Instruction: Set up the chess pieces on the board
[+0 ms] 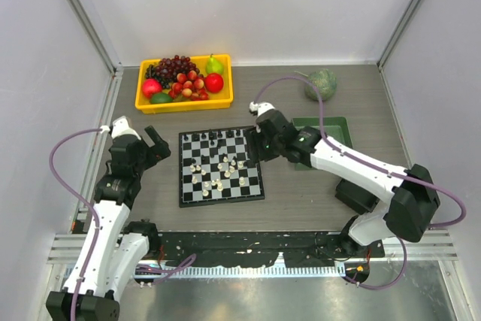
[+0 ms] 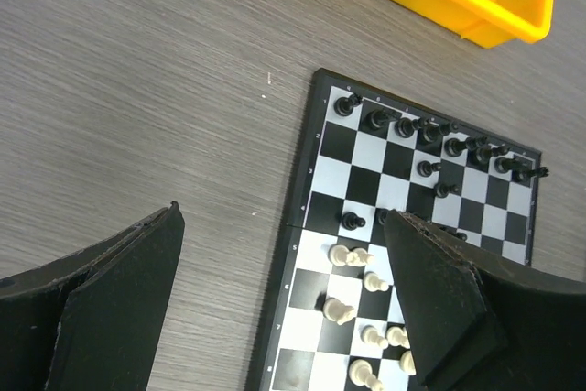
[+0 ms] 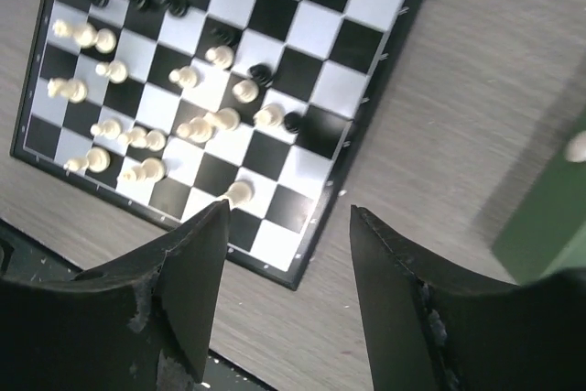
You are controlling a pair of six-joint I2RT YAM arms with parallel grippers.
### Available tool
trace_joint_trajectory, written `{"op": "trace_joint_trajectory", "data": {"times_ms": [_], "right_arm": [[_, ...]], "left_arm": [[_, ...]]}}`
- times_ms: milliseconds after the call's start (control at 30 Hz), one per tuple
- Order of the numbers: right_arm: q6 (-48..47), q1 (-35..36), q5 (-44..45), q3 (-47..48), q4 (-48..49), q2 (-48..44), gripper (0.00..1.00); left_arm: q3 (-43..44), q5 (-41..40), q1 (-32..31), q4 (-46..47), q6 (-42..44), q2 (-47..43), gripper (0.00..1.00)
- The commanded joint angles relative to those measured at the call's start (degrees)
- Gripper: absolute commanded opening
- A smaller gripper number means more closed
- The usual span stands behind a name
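The board (image 1: 222, 199) lies flat in the middle of the table. Black chess pieces (image 1: 218, 137) line its far rows, and cream-white chess pieces (image 1: 218, 172) stand scattered over its middle. My left gripper (image 1: 156, 145) hangs open beside the board's left edge, nothing between its fingers (image 2: 137, 272); the left wrist view shows the board (image 2: 341, 139) with black pieces (image 2: 377, 119) and white ones (image 2: 339, 310). My right gripper (image 1: 260, 130) hovers over the board's right side, open and empty. In the right wrist view the board's corner (image 3: 291, 276) sits between my fingers (image 3: 197, 263).
A yellow tray of fruit (image 1: 147, 103) stands behind the board. A green tray (image 1: 334, 129) lies right of the board under the right arm; a small pale thing (image 3: 577, 146) shows on it. A green melon (image 1: 321, 84) sits at the back right.
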Motion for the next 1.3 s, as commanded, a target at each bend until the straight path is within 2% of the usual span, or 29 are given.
{"op": "trace_joint_trajectory", "data": {"times_ms": [0, 200, 367, 567, 667, 867, 1133, 1267], "right_arm": [[2.8, 5.5, 3.4, -0.1, 2.4, 3.1, 0.61], [6.8, 10.9, 5.5, -0.9, 5.0, 6.0, 0.61], [7.9, 12.3, 6.2, -2.0, 6.7, 7.0, 0.60], [5.7, 12.3, 6.2, 0.1, 6.8, 8.8, 0.56], [4.8, 12.3, 6.0, 1.7, 6.9, 10.6, 0.50], [3.6, 12.3, 5.2, 5.1, 6.8, 14.0, 0.46], [2.0, 12.3, 9.7, 7.9, 5.4, 16.1, 0.44], [1.4, 11.6, 10.6, 8.9, 4.5, 17.6, 0.38]], "left_arm": [[2.6, 0.6, 0.3, 0.3, 4.5, 2.5, 0.99], [2.6, -0.8, 0.3, 1.7, 5.9, 3.4, 0.99], [3.9, -1.3, 0.2, 1.2, 6.7, 3.8, 0.99], [3.3, -3.1, 0.3, 0.9, 7.8, 3.1, 0.99], [3.2, -4.0, 0.3, 0.3, 8.3, 2.6, 0.99], [3.2, -4.7, 0.4, 0.0, 9.0, 2.3, 0.99], [2.8, -5.8, 0.3, -0.6, 9.8, 1.8, 0.99], [2.6, -5.9, 0.4, -0.5, 10.1, 1.7, 0.99]]}}
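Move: The white piece the right hand seems to go for, in the near right quarter of the board, stands about 8 cm to its left, 1 cm back and some 11 cm below. A second white piece lies about 5 cm left and 1 cm ahead of the hand, and the white corner piece, nearest the board's near right corner, 5 cm left and 5 cm back, both at that depth. From the left hand the aimed-at piece is roughly 28 cm right, 6 cm back and 12 cm below. Leftward and down, and at first back as well, the right hand sweeps in over the near right quarter of the board. It then eases forward again by about 3 cm while still drifting left, ending some 8 cm to the left and 6 cm lower, above the white pieces. The fingers, already part closed, narrow further without touching anything, and the wrist barely turns. ##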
